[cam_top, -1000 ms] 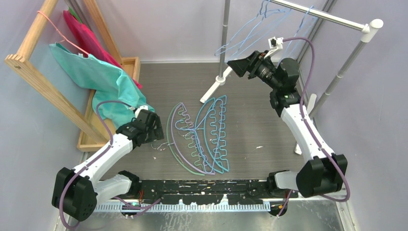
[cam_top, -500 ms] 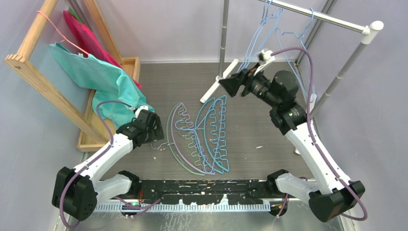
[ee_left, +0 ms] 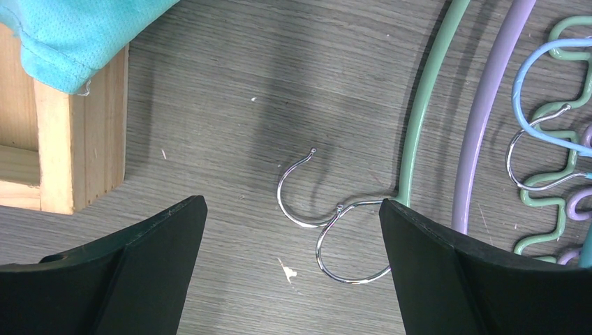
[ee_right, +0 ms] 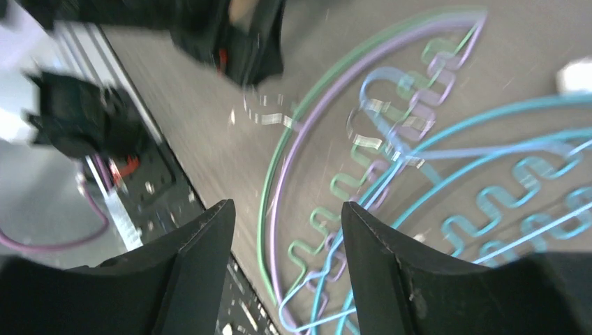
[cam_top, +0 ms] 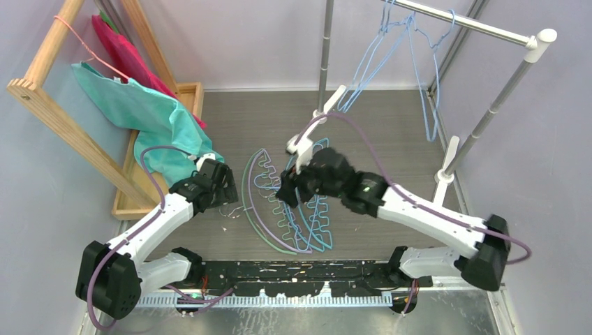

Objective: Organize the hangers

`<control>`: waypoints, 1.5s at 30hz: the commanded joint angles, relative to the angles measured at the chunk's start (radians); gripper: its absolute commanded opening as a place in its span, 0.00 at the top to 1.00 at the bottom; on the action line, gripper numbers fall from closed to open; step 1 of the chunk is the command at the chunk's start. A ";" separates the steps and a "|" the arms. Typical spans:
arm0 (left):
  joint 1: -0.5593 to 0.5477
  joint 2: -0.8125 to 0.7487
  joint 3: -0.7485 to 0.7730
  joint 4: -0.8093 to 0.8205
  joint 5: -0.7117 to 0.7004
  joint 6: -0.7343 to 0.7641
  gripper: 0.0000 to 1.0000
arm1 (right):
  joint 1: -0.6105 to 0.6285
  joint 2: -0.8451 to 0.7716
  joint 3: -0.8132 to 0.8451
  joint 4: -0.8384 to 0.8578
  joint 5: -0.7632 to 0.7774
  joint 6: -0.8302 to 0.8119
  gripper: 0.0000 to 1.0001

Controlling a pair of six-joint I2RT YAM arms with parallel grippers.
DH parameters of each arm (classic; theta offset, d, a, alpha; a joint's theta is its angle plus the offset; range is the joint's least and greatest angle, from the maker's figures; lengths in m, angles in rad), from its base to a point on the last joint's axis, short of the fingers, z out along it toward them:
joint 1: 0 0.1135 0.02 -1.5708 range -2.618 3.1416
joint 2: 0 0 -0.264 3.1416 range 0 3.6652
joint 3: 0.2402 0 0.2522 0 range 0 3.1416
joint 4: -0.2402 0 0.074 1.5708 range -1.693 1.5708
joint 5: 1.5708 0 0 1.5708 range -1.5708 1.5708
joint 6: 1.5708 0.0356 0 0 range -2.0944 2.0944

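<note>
Arched hangers in teal (cam_top: 322,183), green (cam_top: 246,202) and lilac (cam_top: 260,222) lie stacked on the floor in the middle; they also show blurred in the right wrist view (ee_right: 328,118). Thin light-blue wire hangers (cam_top: 380,56) hang on the silver rail at the back right. My left gripper (cam_top: 225,187) is open just left of the pile, and two metal hooks (ee_left: 317,209) lie between its fingers. My right gripper (cam_top: 285,192) is open and empty, well above the arched hangers.
A wooden rack (cam_top: 49,105) with a teal cloth (cam_top: 143,115), red cloth and a thin pink wire hanger (cam_top: 84,45) stands at the left. The silver rail (cam_top: 475,26) and its posts (cam_top: 325,56) stand at the back right. Small white scraps (cam_top: 375,213) lie on the floor.
My right arm has swung from the rail down and left to well above the arched hangers on the floor. The blue wire hangers stay on the rail, still swinging. The left arm has not moved.
</note>
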 commanded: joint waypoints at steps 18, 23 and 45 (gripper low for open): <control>0.006 -0.004 -0.009 0.031 -0.009 -0.016 0.02 | 0.152 0.327 -0.253 0.179 0.159 0.208 0.54; 0.005 -0.007 -0.018 0.034 -0.003 -0.022 0.02 | 0.150 0.340 -0.291 0.200 0.207 0.213 0.54; 0.006 -0.050 -0.029 0.011 -0.006 -0.027 0.02 | 0.151 0.342 -0.324 0.244 0.205 0.216 0.97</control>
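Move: The blue hanger rod that the right fingers will shut on lies about 23 cm below that hand, some 4 cm back and 1 cm right. From the same hand, the purple hanger's middle is about 4 cm ahead and 7 cm left, the green hanger's 4 cm ahead and 9 cm left, and the teal hangers' 5 cm ahead and 7 cm right, all on the floor about 24 cm below. From the idle left hand the rod lies some 21 cm right, 6 cm back and 4 cm below. The right fingers end up pinching the light-blue rod low on the pile, beside the purple and green squiggles. The hand gets there by diving fast, about 20 cm down and some 6 cm back, tilting about 25 degrees steeper and half closing on the way. It then creeps 2 cm forward while easing down the last few centimetres, stops at the rod and closes almost fully. ##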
